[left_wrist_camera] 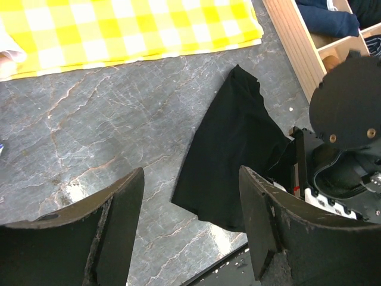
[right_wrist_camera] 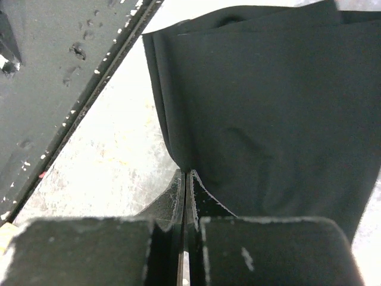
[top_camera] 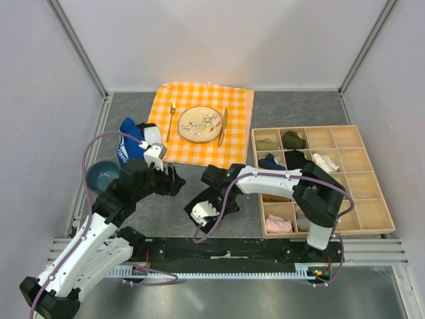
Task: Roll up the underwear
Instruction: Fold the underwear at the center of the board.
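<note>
The black underwear (top_camera: 229, 205) lies flat on the grey table, between the two arms near the front edge. It also shows in the left wrist view (left_wrist_camera: 232, 143) and fills the right wrist view (right_wrist_camera: 268, 101). My right gripper (top_camera: 211, 201) is shut on the underwear's edge, its fingertips (right_wrist_camera: 186, 176) pressed together with fabric pinched at their tip; it also shows in the left wrist view (left_wrist_camera: 293, 164). My left gripper (top_camera: 174, 179) is open and empty, hovering just left of the underwear, jaws wide apart (left_wrist_camera: 191, 176).
A yellow checked cloth (top_camera: 199, 149) holds a plate (top_camera: 200, 123), fork and knife at the back. A wooden compartment tray (top_camera: 372, 199) with rolled garments stands to the right. A blue garment (top_camera: 129, 143) and a blue bowl (top_camera: 103, 174) sit at the left. The black front rail (top_camera: 226, 256) is close.
</note>
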Available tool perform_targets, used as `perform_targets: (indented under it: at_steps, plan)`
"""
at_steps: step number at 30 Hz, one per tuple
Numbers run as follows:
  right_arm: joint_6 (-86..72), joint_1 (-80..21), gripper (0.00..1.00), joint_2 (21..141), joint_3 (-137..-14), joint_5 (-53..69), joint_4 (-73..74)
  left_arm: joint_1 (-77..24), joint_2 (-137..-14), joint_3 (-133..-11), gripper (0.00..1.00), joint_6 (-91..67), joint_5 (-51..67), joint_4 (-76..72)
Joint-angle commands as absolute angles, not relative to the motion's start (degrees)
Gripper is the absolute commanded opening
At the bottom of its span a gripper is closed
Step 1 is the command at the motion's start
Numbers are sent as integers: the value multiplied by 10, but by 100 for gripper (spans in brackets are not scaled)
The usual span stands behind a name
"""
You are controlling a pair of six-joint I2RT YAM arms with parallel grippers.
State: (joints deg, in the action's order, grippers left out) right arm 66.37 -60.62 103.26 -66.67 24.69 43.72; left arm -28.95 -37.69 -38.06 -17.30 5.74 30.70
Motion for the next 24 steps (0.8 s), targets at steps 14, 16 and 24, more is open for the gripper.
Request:
perform_targets:
  at_steps: [14,16,24]
  plan:
    - [687,-566,0,1141,-878,294,573,-286,-320,-375,72,-160,-26,291]
    - [688,-564,0,1153,-896,292,577,-286,-320,-375,72,-160,-25,292]
    - [694,-556,0,1180,-956,283,596,-286,-323,-374,72,-160,-25,291]
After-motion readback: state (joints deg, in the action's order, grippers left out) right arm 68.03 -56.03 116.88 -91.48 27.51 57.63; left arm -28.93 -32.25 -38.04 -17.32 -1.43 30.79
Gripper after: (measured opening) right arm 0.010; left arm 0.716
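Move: The right hand's shut fingers already pinch the back-right edge of the black underwear; its middle, where the edge is going, lies about 4 cm to the left and 3 cm ahead, just below. In the box, the pink cloth is some 15 cm to the right and 4 cm back, and the brown cloth as far right but 5 cm ahead. The plate is about 28 cm ahead and 8 cm left. From the left hand the underwear is roughly 11 cm right, 6 cm back and 16 cm below. Keeping its pinch, the right hand carries the held edge of the underwear forward and to its left over the cloth, about 5 cm forward and nearly as far left, rising some 3 cm, most of that rise early on, with the wrist barely turning and the fingers pointing steeply down. The left hand, empty and open, backs away from the underwear, a couple of centimetres left and up, its fingers tipping up slightly, then stays there. ##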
